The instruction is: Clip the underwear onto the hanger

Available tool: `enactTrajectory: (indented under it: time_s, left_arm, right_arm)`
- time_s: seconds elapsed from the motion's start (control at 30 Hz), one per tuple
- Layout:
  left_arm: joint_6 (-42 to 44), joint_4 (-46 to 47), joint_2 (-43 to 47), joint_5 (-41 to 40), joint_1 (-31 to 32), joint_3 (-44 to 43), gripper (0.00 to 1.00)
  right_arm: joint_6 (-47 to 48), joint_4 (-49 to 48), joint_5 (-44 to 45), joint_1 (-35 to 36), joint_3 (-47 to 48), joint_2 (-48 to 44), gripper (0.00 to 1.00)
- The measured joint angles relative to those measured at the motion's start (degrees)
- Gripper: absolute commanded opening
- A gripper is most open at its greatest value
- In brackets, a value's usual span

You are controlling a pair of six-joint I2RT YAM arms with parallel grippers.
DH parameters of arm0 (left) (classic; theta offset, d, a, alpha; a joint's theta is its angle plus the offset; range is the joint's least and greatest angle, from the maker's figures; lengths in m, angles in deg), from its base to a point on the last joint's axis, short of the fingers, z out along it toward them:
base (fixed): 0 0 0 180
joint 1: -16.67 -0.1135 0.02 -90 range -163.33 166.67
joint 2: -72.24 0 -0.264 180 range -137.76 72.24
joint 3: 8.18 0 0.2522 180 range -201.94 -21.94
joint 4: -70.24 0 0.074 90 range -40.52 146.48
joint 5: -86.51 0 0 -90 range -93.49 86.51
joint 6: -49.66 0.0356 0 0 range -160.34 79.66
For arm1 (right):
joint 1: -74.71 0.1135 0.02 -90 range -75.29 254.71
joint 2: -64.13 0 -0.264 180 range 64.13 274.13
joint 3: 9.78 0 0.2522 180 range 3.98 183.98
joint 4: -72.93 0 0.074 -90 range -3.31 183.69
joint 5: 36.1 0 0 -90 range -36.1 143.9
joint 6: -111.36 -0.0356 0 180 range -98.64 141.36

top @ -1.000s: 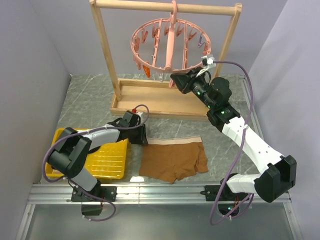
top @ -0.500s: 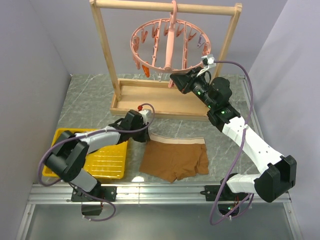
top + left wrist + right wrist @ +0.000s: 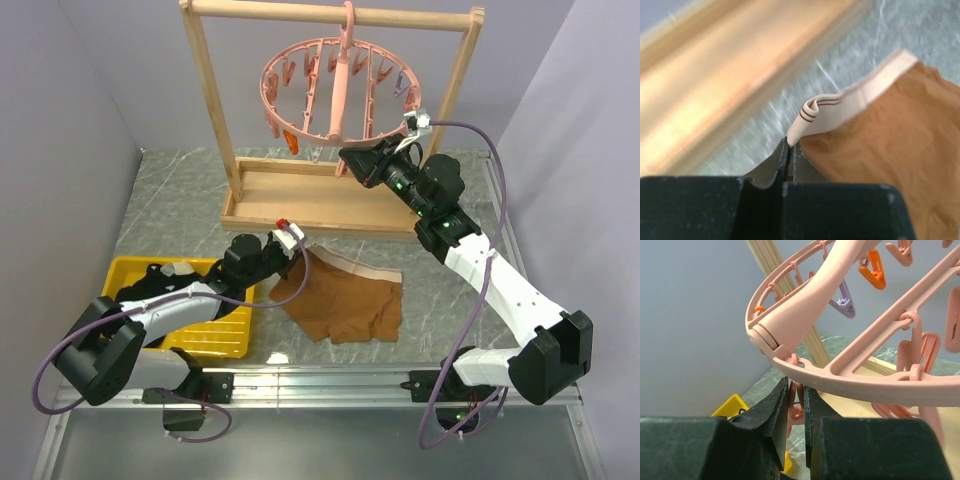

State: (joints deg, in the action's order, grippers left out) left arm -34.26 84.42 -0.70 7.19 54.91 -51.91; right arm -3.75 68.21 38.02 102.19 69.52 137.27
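The brown underwear [image 3: 345, 305] lies on the table, its beige waistband corner lifted off the surface. My left gripper [image 3: 298, 243] is shut on that corner. In the left wrist view the waistband [image 3: 840, 105] curls up out of the closed left gripper [image 3: 788, 145], and the brown fabric [image 3: 885, 140] trails away to the right. The pink ring hanger [image 3: 335, 85] hangs from the wooden rack's top bar. My right gripper [image 3: 346, 160] is at the ring's near lower edge. In the right wrist view the right gripper [image 3: 795, 390] is shut on a small pink clip [image 3: 795, 407] that dangles under the hanger's rim [image 3: 855, 377].
The wooden rack [image 3: 300, 205] stands at the back with its tray-like base on the table. A yellow tray [image 3: 215, 330] sits at the front left under my left arm. Grey walls close in on the left and right. A metal rail runs along the near edge.
My left gripper shut on the waistband's left corner and raised it, moving toward the back. The underwear slid and bunched with it. The right arm has not moved.
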Motion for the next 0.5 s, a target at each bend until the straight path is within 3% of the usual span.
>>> enactTrajectory:
  time_s: [0.23,0.5]
  left_arm:
    - [1.79,10.67,-1.7,3.15,-0.85,-1.27,0.0]
    - [-7.61,13.92,-3.93,12.96,-4.96,-8.63,0.0]
  right_arm:
    - [-1.01,-2.01,-1.01,-0.13,-1.33,-0.02,0.0]
    - [-0.92,-5.62,-2.14,-0.42,-3.26,-0.04,0.0]
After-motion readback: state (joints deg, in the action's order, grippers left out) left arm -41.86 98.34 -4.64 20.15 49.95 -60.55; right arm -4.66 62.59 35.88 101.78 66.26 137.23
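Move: The clip to be filled, on the hanger's near rim, lies about 7 cm ahead of the left hand, some 9 cm to its right and 26 cm above it; that hand already holds the waistband's left end. The orange clip hangs about 12 cm ahead, 2 cm left and 27 cm up, and the wooden base's front rail runs about 10 cm ahead, its middle 4 cm right and 10 cm below. For the right hand the clip is right in its fingertips. The left hand, fingers still shut on the left end of the underwear's waistband, lifts it steadily about 10 cm, drifting some 3 cm forward and 3 cm to the right towards the clip on the hanger's near rim, while its fingertips tilt up by roughly 15 degrees from slightly downward to about level. The right hand stays practically in place and keeps its pinch on that clip under the rim. ##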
